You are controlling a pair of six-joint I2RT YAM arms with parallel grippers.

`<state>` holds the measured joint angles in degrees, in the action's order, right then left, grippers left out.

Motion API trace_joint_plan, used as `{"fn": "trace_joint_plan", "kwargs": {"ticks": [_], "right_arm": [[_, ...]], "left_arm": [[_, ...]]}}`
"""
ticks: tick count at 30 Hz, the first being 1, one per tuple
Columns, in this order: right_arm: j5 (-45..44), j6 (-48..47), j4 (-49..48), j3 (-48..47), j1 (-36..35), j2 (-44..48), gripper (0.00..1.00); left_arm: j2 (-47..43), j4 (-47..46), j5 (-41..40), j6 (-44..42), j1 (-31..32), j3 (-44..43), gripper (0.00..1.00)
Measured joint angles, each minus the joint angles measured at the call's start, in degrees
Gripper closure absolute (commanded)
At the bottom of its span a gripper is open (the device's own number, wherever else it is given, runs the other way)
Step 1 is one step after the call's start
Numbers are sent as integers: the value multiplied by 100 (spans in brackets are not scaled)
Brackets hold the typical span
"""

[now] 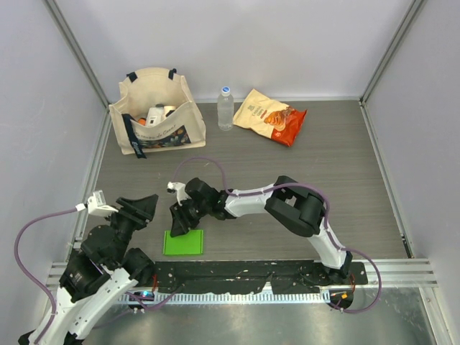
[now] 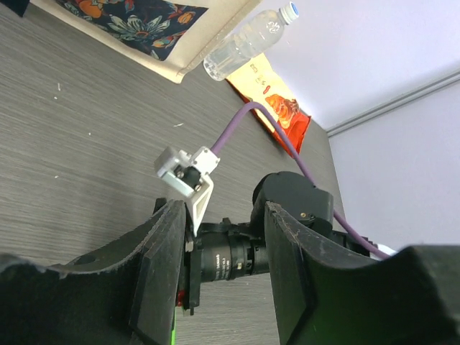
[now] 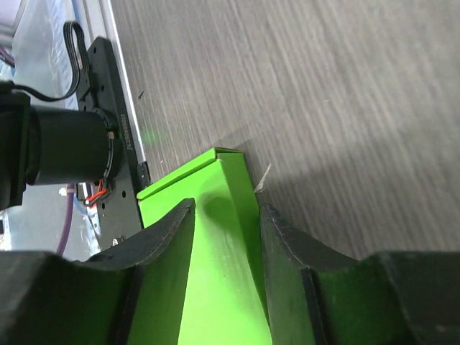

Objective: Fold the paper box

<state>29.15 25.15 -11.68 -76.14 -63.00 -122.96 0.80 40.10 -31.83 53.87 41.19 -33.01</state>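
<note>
The paper box [image 1: 184, 243] is a bright green small rectangle lying near the table's front edge. My right gripper [image 1: 180, 224] reaches leftwards and hangs over its far left corner. In the right wrist view the box [image 3: 215, 273] fills the gap between the jaws. Its far corner and a narrow side wall lie by the right finger [image 3: 287, 251], and the left finger sits over its top face. That gripper [image 3: 226, 205] stands open astride the box's edge. Left of the box, my left gripper [image 1: 147, 205] is open and empty [image 2: 223, 212], facing the right arm's wrist camera [image 2: 223, 255].
A cream tote bag [image 1: 154, 108] with items inside stands at the back left. Beside it are a water bottle [image 1: 226, 108] and an orange snack bag [image 1: 272, 115]. A black base rail [image 1: 251, 273] runs along the front edge, just in front of the box.
</note>
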Motion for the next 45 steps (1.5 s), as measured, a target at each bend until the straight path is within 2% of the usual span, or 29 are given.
{"fn": "trace_joint_plan", "kwargs": {"ticks": [8,15,30,45], "right_arm": [[186,11,-162,39,-59,-118,55],[-269,227,-289,103,-52,-68,49],[-332,968,-951,1902,369,1023,48],[-240,1335,-1285,2186,223,1104,48]], "left_arm": [[0,0,111,42,0,2,49],[0,-2,166,127,0,37,49],[188,-245,358,142,0,308,48],[505,-603,542,142,0,337,48]]}}
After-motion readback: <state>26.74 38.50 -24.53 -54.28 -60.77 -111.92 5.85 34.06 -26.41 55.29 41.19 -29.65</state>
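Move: The folded green paper box lies flat by the near edge of the table. Its middle is about 4 cm back from the right hand, 2 cm to the right and 2 cm below; the half-open fingers already straddle its far long side. The table's near edge runs some 10 cm straight behind that hand. The left hand hovers about 21 cm above the box, whose middle is some 6 cm back and 8 cm to its right. Back towards the base by about 1 cm, the right hand first bears its outer finger on the box's far side, then eases forward and slides low to the right along that side, some 6 cm, swinging about 10 degrees clockwise. It then draws back roughly 2.5 cm near the box's right end, fingers staying about half open. The empty left hand drifts about 3 cm right and sinks slightly. ##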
